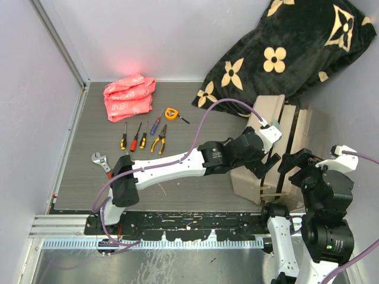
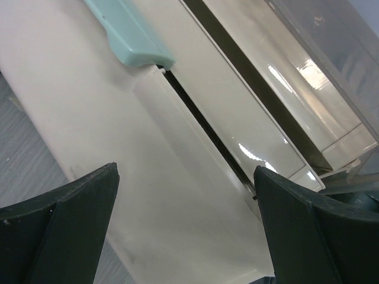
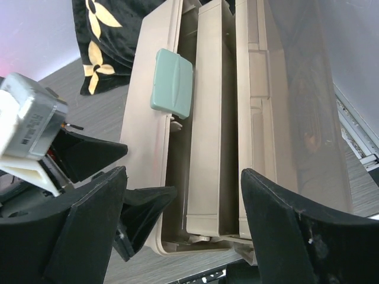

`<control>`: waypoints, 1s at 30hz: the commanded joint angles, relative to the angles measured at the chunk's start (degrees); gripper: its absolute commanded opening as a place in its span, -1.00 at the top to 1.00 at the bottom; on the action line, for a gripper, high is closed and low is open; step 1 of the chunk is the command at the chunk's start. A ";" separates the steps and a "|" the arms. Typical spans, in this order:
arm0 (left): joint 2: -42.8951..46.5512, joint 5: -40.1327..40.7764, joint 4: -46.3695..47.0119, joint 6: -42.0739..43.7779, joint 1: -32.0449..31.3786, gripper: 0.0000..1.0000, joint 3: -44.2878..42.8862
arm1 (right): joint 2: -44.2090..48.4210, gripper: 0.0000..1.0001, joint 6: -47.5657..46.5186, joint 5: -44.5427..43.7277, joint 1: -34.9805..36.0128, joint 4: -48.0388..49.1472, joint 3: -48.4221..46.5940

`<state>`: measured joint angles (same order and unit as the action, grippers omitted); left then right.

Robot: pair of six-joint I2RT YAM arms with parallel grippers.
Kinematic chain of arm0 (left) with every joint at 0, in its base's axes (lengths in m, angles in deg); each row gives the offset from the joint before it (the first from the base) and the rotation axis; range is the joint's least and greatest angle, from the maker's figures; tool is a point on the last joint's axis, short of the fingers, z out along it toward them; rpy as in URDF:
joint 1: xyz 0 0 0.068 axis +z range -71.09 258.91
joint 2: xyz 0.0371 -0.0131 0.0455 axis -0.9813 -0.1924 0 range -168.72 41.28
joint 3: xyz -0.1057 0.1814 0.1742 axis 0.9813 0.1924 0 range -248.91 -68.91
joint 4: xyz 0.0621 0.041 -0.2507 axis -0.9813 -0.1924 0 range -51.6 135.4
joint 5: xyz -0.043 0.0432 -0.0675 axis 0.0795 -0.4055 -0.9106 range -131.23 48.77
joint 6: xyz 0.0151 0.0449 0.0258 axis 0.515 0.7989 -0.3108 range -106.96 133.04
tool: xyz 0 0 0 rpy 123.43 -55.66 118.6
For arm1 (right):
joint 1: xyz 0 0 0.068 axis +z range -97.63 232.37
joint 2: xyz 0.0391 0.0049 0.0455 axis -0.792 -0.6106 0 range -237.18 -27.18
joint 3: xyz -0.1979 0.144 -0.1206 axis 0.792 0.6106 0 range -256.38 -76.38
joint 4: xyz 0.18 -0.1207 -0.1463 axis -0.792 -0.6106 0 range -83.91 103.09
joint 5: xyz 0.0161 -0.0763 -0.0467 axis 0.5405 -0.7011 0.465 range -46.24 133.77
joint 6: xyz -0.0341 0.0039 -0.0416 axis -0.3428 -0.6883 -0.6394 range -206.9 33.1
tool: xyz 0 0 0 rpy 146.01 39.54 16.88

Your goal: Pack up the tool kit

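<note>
The tool kit's toolbox (image 1: 269, 127) stands at the right with its beige trays (image 3: 210, 118) spread apart, a pale green latch (image 3: 172, 83) on its left wall and a brownish translucent part (image 3: 302, 106) on its right. My left gripper (image 1: 266, 165) is open, its fingers (image 2: 59, 231) straddling the beige left wall (image 2: 148, 177) near the box's near end. My right gripper (image 1: 296, 163) hangs open above that same end, and its fingers (image 3: 296, 236) hold nothing. At the far left of the table lie a red wrench (image 1: 102, 161), screwdrivers (image 1: 137, 139), pliers (image 1: 159, 141) and an orange tape measure (image 1: 172, 113).
A black flower-patterned blanket (image 1: 290, 47) lies bunched behind the toolbox at the back right. A pink plastic bag (image 1: 129, 97) sits at the back left behind the tools. My left arm (image 1: 172, 165) stretches across the middle of the grey table (image 1: 195, 124).
</note>
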<state>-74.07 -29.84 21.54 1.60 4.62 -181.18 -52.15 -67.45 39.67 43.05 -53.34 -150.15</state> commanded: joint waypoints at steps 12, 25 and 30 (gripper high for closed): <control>-3.74 18.78 0.72 1.64 -2.44 -0.34 -1.84 | 2.20 -0.67 0.77 -1.22 0.04 -0.52 -0.34; -2.49 27.90 1.30 3.21 -2.64 1.00 4.60 | 3.76 -0.67 0.77 -1.98 0.96 -1.43 0.32; -2.27 27.77 1.44 4.33 -2.62 0.75 6.24 | 4.46 -0.68 0.77 -2.79 1.60 -2.11 0.94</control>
<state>-76.47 -6.54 30.46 3.76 0.32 -178.29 -48.45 -67.17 38.36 43.99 -56.01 -149.45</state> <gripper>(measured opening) 0.010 0.836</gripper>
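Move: The rim of the tool box's left wall, at the stretch on the near side of the green latch, lies almost under the left hand's open fingers, roughly 3 cm down and 1 cm to the right. The latch sits about 11 cm ahead, 2 cm right, and the middle tray about 3 cm ahead, 6 cm right, both some 3 to 4 cm lower. From the right hand that rim is roughly 3 cm ahead, 5 cm left and 11 cm down. The box's thin left rim is pinched by the left hand: it sinks about 1.5 cm over it and closes from wide open to shut, one finger on each side, just short of the latch. As the fingers shut, the hand shifts forward, some 2.5 cm in all, towards the latch end, turning roughly 15 degrees counter-clockwise and rising about 1 cm. The empty right hand eases back nearly 2 cm. ##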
